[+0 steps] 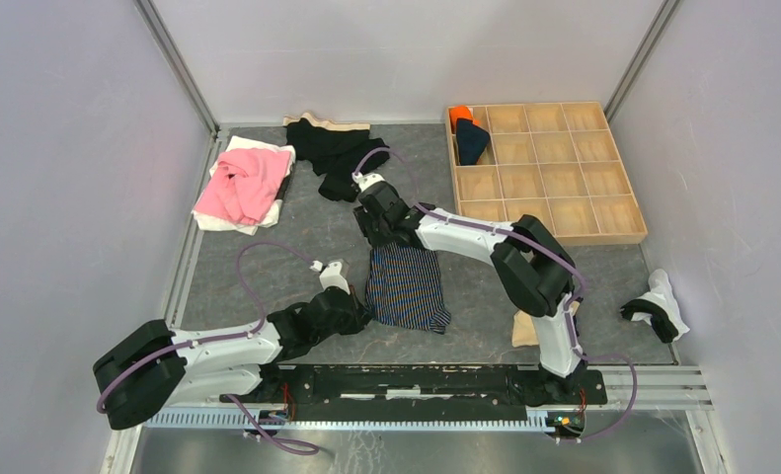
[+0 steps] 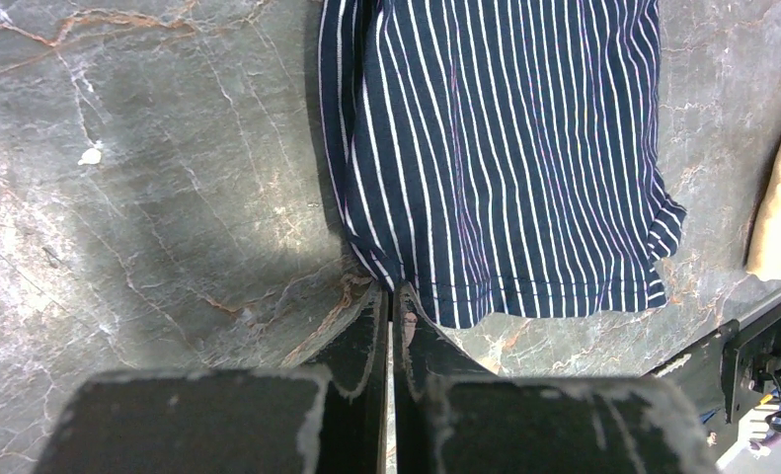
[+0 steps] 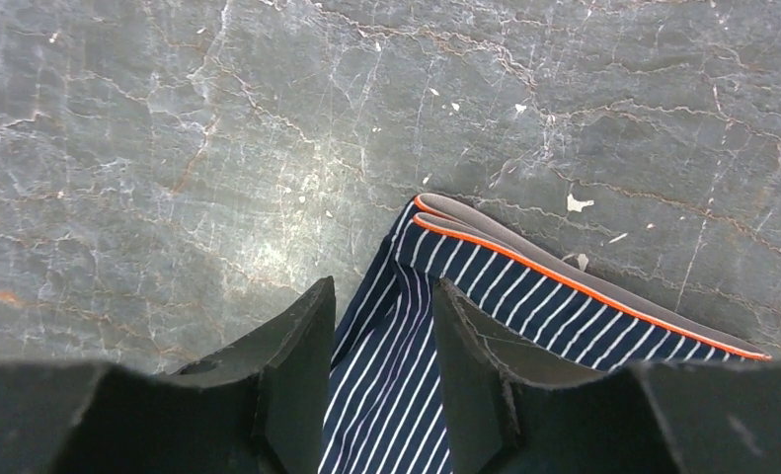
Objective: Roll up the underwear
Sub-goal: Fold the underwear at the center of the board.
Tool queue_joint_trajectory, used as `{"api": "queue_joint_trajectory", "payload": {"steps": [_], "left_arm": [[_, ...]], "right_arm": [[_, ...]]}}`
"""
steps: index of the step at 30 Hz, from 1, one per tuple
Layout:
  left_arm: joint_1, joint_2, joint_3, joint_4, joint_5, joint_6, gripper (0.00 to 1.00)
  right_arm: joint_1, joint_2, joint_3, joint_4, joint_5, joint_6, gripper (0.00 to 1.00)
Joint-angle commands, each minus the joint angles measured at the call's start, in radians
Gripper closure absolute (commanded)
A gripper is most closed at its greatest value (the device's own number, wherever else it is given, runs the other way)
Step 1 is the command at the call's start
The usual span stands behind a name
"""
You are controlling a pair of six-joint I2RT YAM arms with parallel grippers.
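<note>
The navy striped underwear (image 1: 407, 287) lies flat on the grey table in the middle. My left gripper (image 1: 362, 312) is shut, pinching its near left corner; in the left wrist view the tips (image 2: 391, 294) close on the hem of the cloth (image 2: 505, 148). My right gripper (image 1: 387, 235) is at the far end, open, its fingers (image 3: 302, 336) standing either side of a fold of the striped cloth (image 3: 396, 385) beside the orange-edged waistband (image 3: 564, 281). White underwear with black trim (image 1: 660, 308) lies at the far right.
A wooden tray of compartments (image 1: 549, 240) stands at the back right, with an orange and a dark bundle (image 1: 468, 133) in its far left cells. A pink garment (image 1: 243, 184) and black garments (image 1: 332, 153) lie at the back. A tan cloth (image 1: 524, 331) lies by the right arm's base.
</note>
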Motion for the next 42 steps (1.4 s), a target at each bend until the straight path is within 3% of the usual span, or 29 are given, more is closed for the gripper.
{"api": "queue_joint_trajectory", "payload": {"steps": [1,17,24,30,38,42], "left_arm": [[-0.005,0.011,-0.020,0.009,0.018,0.049,0.98],[-0.006,0.010,-0.039,0.030,0.057,0.078,0.98],[-0.006,0.001,-0.055,0.033,0.065,0.078,0.98],[-0.007,0.007,-0.058,0.036,0.071,0.081,0.98],[-0.008,-0.017,-0.056,-0.012,0.031,0.066,0.98],[-0.008,-0.074,-0.012,-0.120,-0.037,0.062,0.98]], "right_arm": [[0.014,0.037,0.058,-0.028,0.052,0.027,0.53],[0.023,0.211,0.210,-0.138,0.193,0.004,0.49],[0.023,0.267,0.239,-0.202,0.261,-0.031,0.53],[0.022,0.305,0.246,-0.222,0.291,-0.041,0.65],[0.016,0.273,0.195,-0.179,0.247,-0.026,0.99],[0.003,0.163,0.089,-0.079,0.197,0.007,1.00]]}}
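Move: The underwear's far-left waistband corner lies about 3 cm ahead of the right hand, neither left nor right, some 5 cm below. The black clothes lie about 27 cm ahead and 6 cm left of the right hand; the wooden tray's middle is roughly 24 cm ahead and 38 cm right. The left hand already has the near-left hem corner between its shut fingers; the waistband corner is about 21 cm ahead of it, at about its height. Lower the right gripper about 4 cm onto the underwear's far-left waistband corner, most of the drop first, then ease forward some 3 cm, rolling its left side down about 15 degrees. Once down, shut the half-open fingers fully and pinch the folded edge just short of the orange band. Keep the left fingers closed on the near-left hem corner, all but still. ##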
